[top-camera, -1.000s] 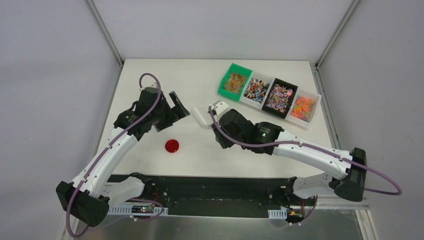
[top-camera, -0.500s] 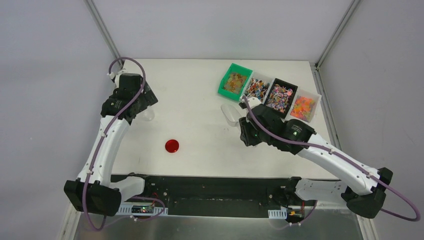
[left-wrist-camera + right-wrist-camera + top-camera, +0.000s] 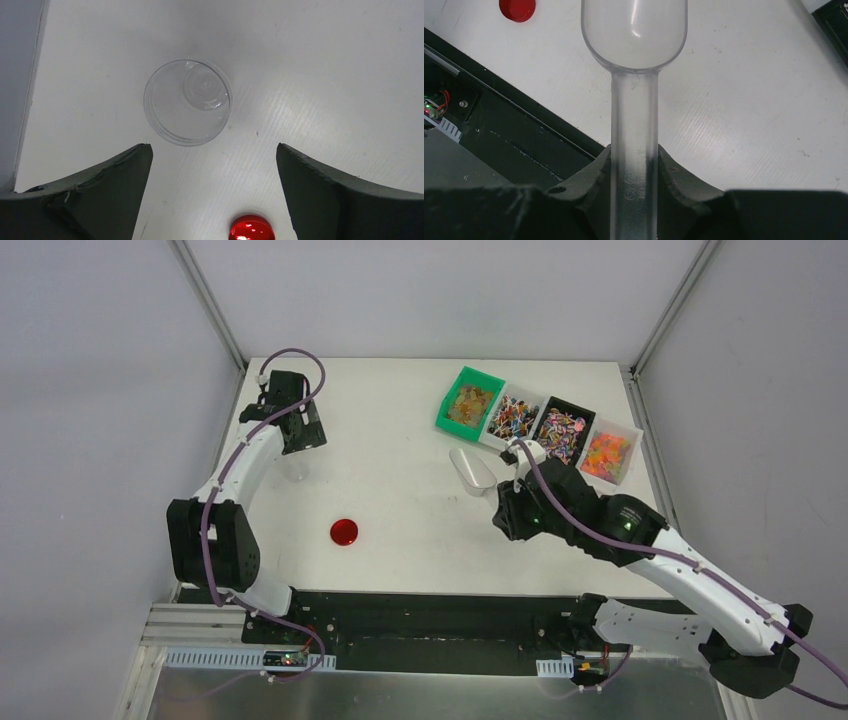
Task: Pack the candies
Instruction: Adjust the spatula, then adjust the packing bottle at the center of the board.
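The candies fill four bins at the back right: amber-brown ones in a green bin [image 3: 470, 403], multicolour ones [image 3: 514, 418], pinkish ones in a black bin [image 3: 559, 434] and orange ones [image 3: 607, 455]. My right gripper [image 3: 503, 498] [image 3: 634, 162] is shut on the handle of a clear plastic scoop [image 3: 472, 470] [image 3: 634, 32]. The scoop's bowl is empty and points to the back left. At the far left my left gripper [image 3: 303, 435] [image 3: 212, 147] hangs wide open just above an empty clear jar [image 3: 294, 467] [image 3: 188, 101], holding nothing.
A flat round red lid [image 3: 345, 532] [image 3: 251, 228] [image 3: 517, 9] lies on the white table [image 3: 400, 440] toward the front. The black base rail [image 3: 420, 615] runs along the near edge. Frame posts stand at the back corners.
My left arm swung back and left from the table's middle to above the clear jar. My right arm carried the scoop rightward, closer to the bins.
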Controlling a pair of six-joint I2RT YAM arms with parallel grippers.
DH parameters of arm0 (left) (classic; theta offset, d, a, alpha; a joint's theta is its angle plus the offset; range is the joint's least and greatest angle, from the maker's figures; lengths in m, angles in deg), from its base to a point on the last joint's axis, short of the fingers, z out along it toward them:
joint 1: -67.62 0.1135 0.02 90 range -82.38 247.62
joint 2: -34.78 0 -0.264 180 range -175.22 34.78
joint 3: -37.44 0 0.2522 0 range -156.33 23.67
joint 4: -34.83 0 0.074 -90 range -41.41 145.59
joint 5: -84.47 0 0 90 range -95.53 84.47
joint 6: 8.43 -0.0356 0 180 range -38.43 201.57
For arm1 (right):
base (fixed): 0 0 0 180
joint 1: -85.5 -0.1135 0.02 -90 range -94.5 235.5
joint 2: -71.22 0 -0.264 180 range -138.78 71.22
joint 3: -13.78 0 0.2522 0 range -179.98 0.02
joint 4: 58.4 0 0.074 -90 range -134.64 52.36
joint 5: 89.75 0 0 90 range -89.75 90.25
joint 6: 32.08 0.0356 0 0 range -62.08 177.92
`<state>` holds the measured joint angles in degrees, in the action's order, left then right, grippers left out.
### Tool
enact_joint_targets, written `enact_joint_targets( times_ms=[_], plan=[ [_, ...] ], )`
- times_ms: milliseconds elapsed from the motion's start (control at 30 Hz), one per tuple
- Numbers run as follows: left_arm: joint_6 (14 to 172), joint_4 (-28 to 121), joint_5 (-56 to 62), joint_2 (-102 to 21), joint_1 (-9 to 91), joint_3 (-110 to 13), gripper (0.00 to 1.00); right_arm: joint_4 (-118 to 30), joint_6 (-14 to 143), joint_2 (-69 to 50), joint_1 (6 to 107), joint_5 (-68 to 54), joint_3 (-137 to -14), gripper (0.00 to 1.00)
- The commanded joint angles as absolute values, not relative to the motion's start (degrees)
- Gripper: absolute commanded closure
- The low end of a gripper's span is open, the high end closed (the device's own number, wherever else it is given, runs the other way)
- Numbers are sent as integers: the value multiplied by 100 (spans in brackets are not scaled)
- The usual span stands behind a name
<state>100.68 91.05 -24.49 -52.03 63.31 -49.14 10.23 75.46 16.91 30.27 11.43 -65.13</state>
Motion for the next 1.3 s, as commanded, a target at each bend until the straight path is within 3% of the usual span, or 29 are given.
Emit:
enact_joint_targets(
  times_ms=[0, 233, 533, 700, 933, 1267],
  plan=[
    [9660, 8831, -2512, -5311, 6490, -5182, 1, 967, 7400, 2036, 3043, 1126, -6516, 98],
    [9467, 8481, -2063, -5425, 6813, -5087, 1, 967, 7321, 2113, 3041, 1115, -6423, 98],
    [9314, 8463, -1956, -5752, 7034, -5128, 9, 1017, 7245, 2128, 3056, 1164, -6485, 98],
    [9151, 8425, -1830, -5825, 7035, -5149, 18, 1001, 7264, 2098, 3056, 1188, -6441, 98],
    [9004, 8392, -1288, -5640, 6994, -5106, 45, 1059, 7375, 2086, 3055, 1245, -6413, 98],
    [8959, 8724, -1354, -4980, 5831, -5147, 51, 1573, 7434, 1729, 3315, 1702, -6570, 96]
  ],
)
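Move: The clear cup stands just beyond the open left fingers: about 2 cm ahead, 3 cm to the left, its middle some 6 cm below. The red lid lies on the table roughly 14 cm back, 9 cm to the right and 11 cm below that hand. From the right hand, which already holds the spatula, the cup is about 45 cm left, 9 cm ahead and 15 cm lower. Left hand eases about 4 cm left and down, pinches the clear cup, then carries it some 5 cm right, rising. ##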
